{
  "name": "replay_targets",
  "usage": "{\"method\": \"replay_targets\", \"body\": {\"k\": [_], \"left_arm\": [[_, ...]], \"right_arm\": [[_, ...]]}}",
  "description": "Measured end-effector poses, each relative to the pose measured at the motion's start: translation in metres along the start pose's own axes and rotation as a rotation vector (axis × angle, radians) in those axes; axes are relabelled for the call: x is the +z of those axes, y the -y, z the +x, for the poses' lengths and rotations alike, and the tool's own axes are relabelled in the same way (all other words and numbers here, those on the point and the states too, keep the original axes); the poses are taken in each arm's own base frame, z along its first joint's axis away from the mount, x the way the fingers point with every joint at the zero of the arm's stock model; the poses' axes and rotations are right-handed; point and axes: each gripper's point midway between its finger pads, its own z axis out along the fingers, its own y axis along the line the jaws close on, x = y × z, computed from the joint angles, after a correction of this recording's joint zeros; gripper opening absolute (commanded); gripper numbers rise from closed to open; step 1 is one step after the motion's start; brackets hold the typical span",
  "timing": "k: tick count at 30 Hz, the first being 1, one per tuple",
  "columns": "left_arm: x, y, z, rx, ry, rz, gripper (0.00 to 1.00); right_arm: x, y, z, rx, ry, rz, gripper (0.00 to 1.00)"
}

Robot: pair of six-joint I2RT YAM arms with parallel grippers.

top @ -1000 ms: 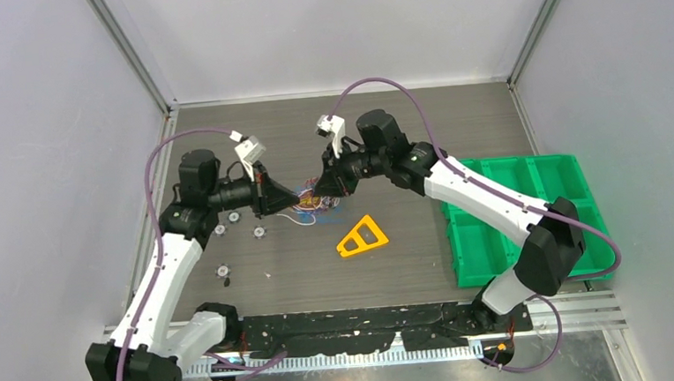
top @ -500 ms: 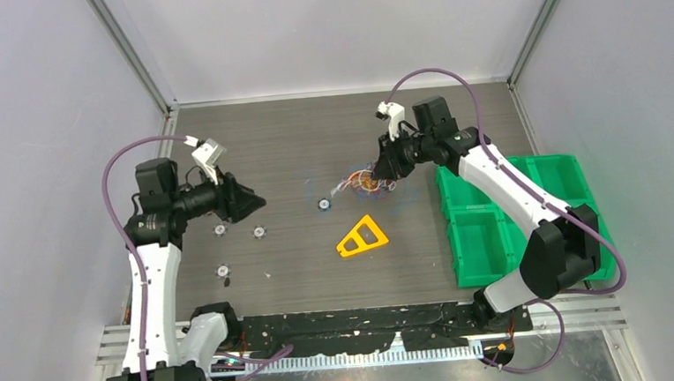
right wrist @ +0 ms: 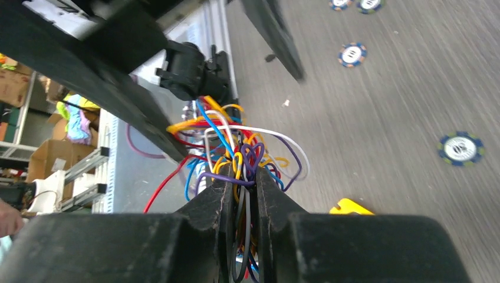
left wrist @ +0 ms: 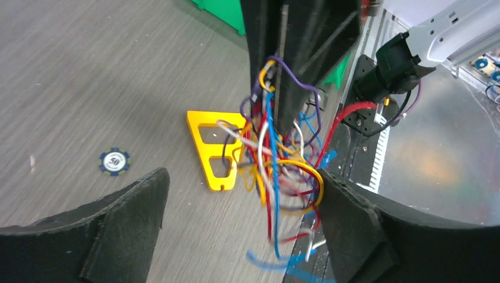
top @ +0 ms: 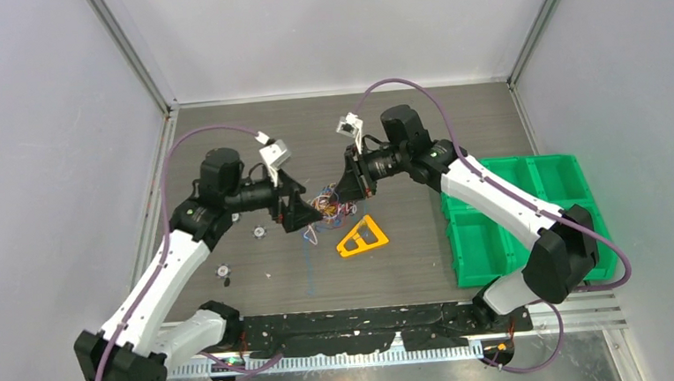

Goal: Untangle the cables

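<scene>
The cables (top: 324,203) are a tangled bunch of thin red, orange, yellow, blue, purple and white wires, hanging just above the table's middle. My right gripper (top: 348,190) is shut on the top of the bunch; in the right wrist view the cables (right wrist: 236,147) are pinched between its jaws (right wrist: 242,180). My left gripper (top: 297,213) stands wide open just left of the bunch. In the left wrist view the cables (left wrist: 272,147) dangle between its spread fingers (left wrist: 243,177), brushing the right finger (left wrist: 354,230).
A yellow plastic triangle (top: 362,237) lies flat just right of the bunch. Poker chips (top: 259,232) are scattered on the table to the left. Green bins (top: 529,214) stand at the right edge. Frame posts rise at the back corners.
The arms pulled apart, then came back together at the table's middle. The left gripper went from shut to wide open, while the right one kept the bunch.
</scene>
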Motion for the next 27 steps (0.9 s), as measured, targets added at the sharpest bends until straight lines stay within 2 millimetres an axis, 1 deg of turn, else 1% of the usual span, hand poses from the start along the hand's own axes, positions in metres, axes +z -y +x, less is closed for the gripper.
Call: {"method": "replay_targets", "body": {"k": [2,3,4,5,7,9,11,12,14,16,17,18,19,21,22,23,24,25,27], "left_arm": [[0.013,-0.001,0.006,-0.027,-0.03,0.011,0.52],[0.019,-0.001,0.011,-0.046,-0.049,0.024,0.32],[0.023,0.0,0.016,-0.064,-0.069,0.036,0.07],[0.025,0.0,0.019,-0.067,-0.082,0.045,0.0],[0.026,0.0,0.026,-0.086,-0.105,0.055,0.0],[0.021,-0.001,0.021,-0.078,-0.07,0.076,0.0],[0.012,-0.003,0.016,-0.079,-0.016,0.079,0.0],[0.006,-0.006,0.014,-0.075,0.017,0.076,0.0],[-0.005,-0.01,0.013,-0.084,0.069,0.065,0.0],[-0.011,-0.012,0.014,-0.109,0.088,0.059,0.0],[-0.013,-0.013,0.017,-0.128,0.089,0.053,0.0],[-0.016,-0.017,0.02,-0.153,0.093,0.038,0.0],[-0.019,-0.02,0.023,-0.183,0.096,0.024,0.0],[-0.02,-0.024,0.028,-0.231,0.097,0.008,0.0],[-0.02,-0.024,0.03,-0.249,0.093,0.01,0.0],[-0.019,-0.024,0.032,-0.271,0.091,0.012,0.0],[-0.018,-0.024,0.032,-0.287,0.091,0.013,0.0],[-0.017,-0.025,0.032,-0.304,0.09,0.018,0.0],[-0.014,-0.027,0.031,-0.337,0.092,0.032,0.0]], "right_arm": [[0.005,-0.012,-0.004,-0.003,0.008,-0.044,0.08],[0.005,-0.014,-0.006,-0.007,0.013,-0.053,0.08],[0.005,-0.015,-0.007,-0.009,0.017,-0.055,0.08],[0.004,-0.014,-0.008,-0.013,0.019,-0.052,0.08],[-0.001,-0.01,-0.009,-0.015,0.023,-0.037,0.07],[-0.006,-0.003,-0.008,-0.036,0.021,-0.002,0.06],[-0.006,0.003,-0.01,-0.091,0.02,0.039,0.13],[-0.006,0.006,-0.012,-0.134,0.024,0.065,0.2],[-0.007,0.011,-0.014,-0.202,0.024,0.109,0.29],[-0.013,0.023,-0.014,-0.254,0.019,0.183,0.34],[-0.02,0.034,-0.013,-0.26,0.011,0.241,0.36],[-0.033,0.05,-0.009,-0.256,-0.002,0.323,0.43],[-0.047,0.067,-0.007,-0.243,-0.012,0.403,0.47],[-0.071,0.093,-0.002,-0.218,-0.031,0.525,0.65],[-0.078,0.1,-0.001,-0.207,-0.036,0.557,0.68],[-0.082,0.104,0.002,-0.197,-0.045,0.575,0.75],[-0.082,0.104,0.004,-0.193,-0.049,0.575,0.78],[-0.079,0.102,0.005,-0.19,-0.05,0.563,0.82],[-0.07,0.096,0.009,-0.17,-0.044,0.527,0.86]]}}
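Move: The cable bundle hangs from the right fingers, its middle about 4 cm right of the left hand's point, 1 cm ahead and 3 cm below; from the right hand it lies roughly 1 cm left, 1 cm back and 4 cm below. On the table, nearly 30 cm below the left hand, the yellow triangle is some 6 cm ahead and 12 cm right, and the nearest poker chip about 16 cm ahead and 1 cm right. Rightward and down some 3 cm, the open left hand reaches into the bundle, shuts on its cables, then draws back left about 5 cm, fingers tipping down a little. The right hand keeps its pinch until that pull is well under way, then opens wide and swings off to the right and forward, each about 8 cm, sinking some and turning clockwise. ##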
